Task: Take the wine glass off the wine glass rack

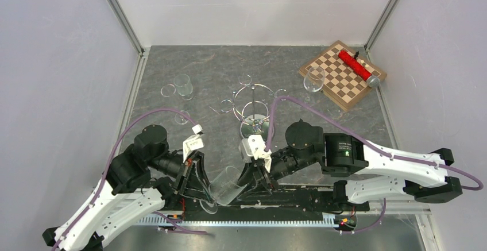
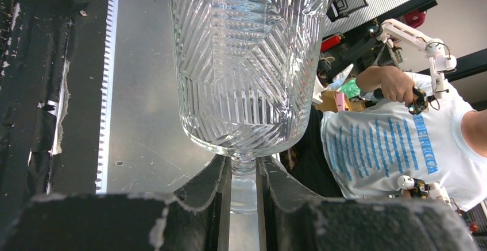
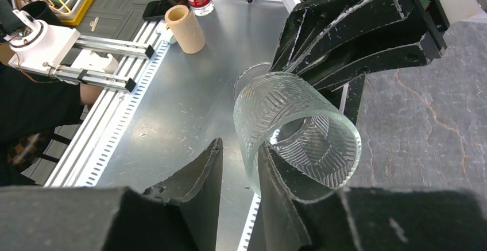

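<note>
A ribbed clear wine glass (image 1: 227, 185) hangs tilted over the near edge of the table, away from the chrome wine glass rack (image 1: 253, 104) standing mid-table. My left gripper (image 1: 205, 195) is shut on its stem; in the left wrist view the fingers (image 2: 244, 173) pinch the stem just under the bowl (image 2: 247, 61). My right gripper (image 1: 248, 183) meets the bowl from the other side. In the right wrist view it (image 3: 240, 150) straddles the rim of the glass (image 3: 293, 119): one finger inside the bowl, the other outside with a gap, so it is open.
A chessboard (image 1: 343, 73) with a red cylinder (image 1: 355, 64) lies at the back right, a stemmed glass (image 1: 314, 78) beside it. A tumbler (image 1: 184, 84) lies at the back left. A perforated metal rail (image 1: 241, 221) runs along the near edge.
</note>
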Controlling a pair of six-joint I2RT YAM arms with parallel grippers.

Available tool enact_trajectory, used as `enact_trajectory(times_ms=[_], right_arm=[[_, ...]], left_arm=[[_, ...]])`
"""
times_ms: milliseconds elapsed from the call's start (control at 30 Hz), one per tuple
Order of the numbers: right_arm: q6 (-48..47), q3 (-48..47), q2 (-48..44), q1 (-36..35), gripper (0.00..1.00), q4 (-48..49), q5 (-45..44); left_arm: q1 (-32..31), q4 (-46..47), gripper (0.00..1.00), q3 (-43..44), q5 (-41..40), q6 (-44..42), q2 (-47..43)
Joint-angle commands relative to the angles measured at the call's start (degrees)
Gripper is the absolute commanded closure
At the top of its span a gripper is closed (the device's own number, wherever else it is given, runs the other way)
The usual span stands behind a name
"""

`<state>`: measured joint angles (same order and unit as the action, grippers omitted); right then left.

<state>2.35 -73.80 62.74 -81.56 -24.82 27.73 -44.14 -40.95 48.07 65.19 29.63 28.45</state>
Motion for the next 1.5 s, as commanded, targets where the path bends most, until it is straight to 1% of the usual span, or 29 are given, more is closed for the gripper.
enact_trajectory(times_ms=[0, 33, 67, 100, 133, 167, 300, 333, 400, 533, 600, 667, 767, 933, 1133, 1267, 1367, 1467], right_arm=[[1.1, -0.4, 1.1, 0.3, 0.71, 4.0, 4.5], [1.1, -0.3, 1.4, 0.5, 0.75, 4.2, 4.8], [1.2, -0.3, 1.6, 0.6, 0.81, 4.2, 5.0], [1.2, -0.3, 1.7, 0.7, 0.91, 4.2, 5.2], [1.3, -0.2, 1.8, 0.9, 0.98, 4.3, 5.6], [1.3, -0.1, 1.7, 0.9, 1.00, 4.4, 5.9], [1.5, 0.6, 1.4, 1.1, 1.00, 5.1, 6.2], [1.7, 0.9, 1.2, 1.1, 1.00, 5.4, 6.0], [2.0, 1.6, 0.7, 1.2, 1.00, 6.2, 5.3], [2.2, 2.3, -0.5, 1.3, 1.00, 6.7, 4.2], [2.2, 3.2, -1.5, 1.3, 1.00, 6.6, 3.6], [2.7, 4.5, -2.8, 1.3, 1.00, 6.8, 2.8], [3.2, 7.1, -5.5, 1.3, 1.00, 7.0, 1.5], [4.0, 11.4, -10.7, 1.3, 1.00, 4.9, -3.1], [4.6, 13.5, -14.9, 1.3, 1.00, -4.4, -17.9], [6.4, 14.5, -15.1, 1.4, 1.00, -11.3, -29.2], [7.8, 16.2, -15.2, 2.6, 1.00, -14.2, -33.9], [9.2, 17.1, -15.3, 6.5, 1.00, -16.6, -36.8]], left_arm=[[-0.1, 2.2, 0.98, 2.8, 1.9, -2.4, -0.3], [-0.1, 2.2, 0.98, 2.8, 1.9, -2.4, -0.3], [-0.1, 2.2, 0.98, 2.8, 1.9, -2.5, -0.4], [-0.1, 2.2, 0.98, 2.9, 1.9, -2.5, -0.4], [-0.1, 2.1, 0.98, 2.9, 1.8, -2.5, -0.5], [-0.1, 2.1, 0.98, 2.9, 1.7, -2.6, -0.5], [-0.1, 1.4, 0.97, 2.9, 0.9, -3.1, -0.3], [-0.1, 1.1, 0.94, 2.9, 0.6, -3.4, -0.2], [-0.1, 0.6, 0.83, 2.9, -0.5, -3.8, 0.1], [-0.1, 0.1, 0.54, 2.8, -2.3, -4.3, 0.2], [-0.1, -1.1, 0.46, 2.9, -4.8, -5.5, 0.3], [0.0, -2.0, 0.40, 3.0, -7.2, -6.4, 0.5], [0.0, -2.2, 0.35, 3.3, -9.6, -6.8, 1.0], [-0.1, -2.8, 0.29, 3.9, -14.4, -7.7, 2.1], [0.0, -1.8, 0.28, 3.2, -20.6, -7.2, 3.5], [-0.1, 0.6, 0.28, 1.6, -20.9, -6.3, 3.0], [-0.1, 0.8, 0.28, 1.1, -20.9, -6.3, 3.1], [-0.1, 0.6, 0.28, 0.7, -21.2, -6.5, 3.2]])
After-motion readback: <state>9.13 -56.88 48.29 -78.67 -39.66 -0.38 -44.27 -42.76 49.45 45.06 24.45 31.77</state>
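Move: The wine glass hangs tilted in the left fingers by its stem, its middle about 3 cm right of the left hand, 2 cm ahead and 2 cm above. From the right hand that middle is some 6 cm left, 1 cm ahead and 4 cm below, with the rim at the right fingertips. The rack stands about 23 cm ahead of the right hand, 5 cm to its right and 14 cm lower. Another glass is roughly 30 cm ahead of the left hand, 13 cm left and 22 cm below. Right fingers shut on the wall at the rim, one inside the bowl and one outside, and pinch it; only then do the left fingers open wide and let go of the stem. The right hand carries the glass down about 12 cm and some 8 cm each to the right and forward, swinging clockwise with fingertips dipping, while the left eases about 6 cm forward. ##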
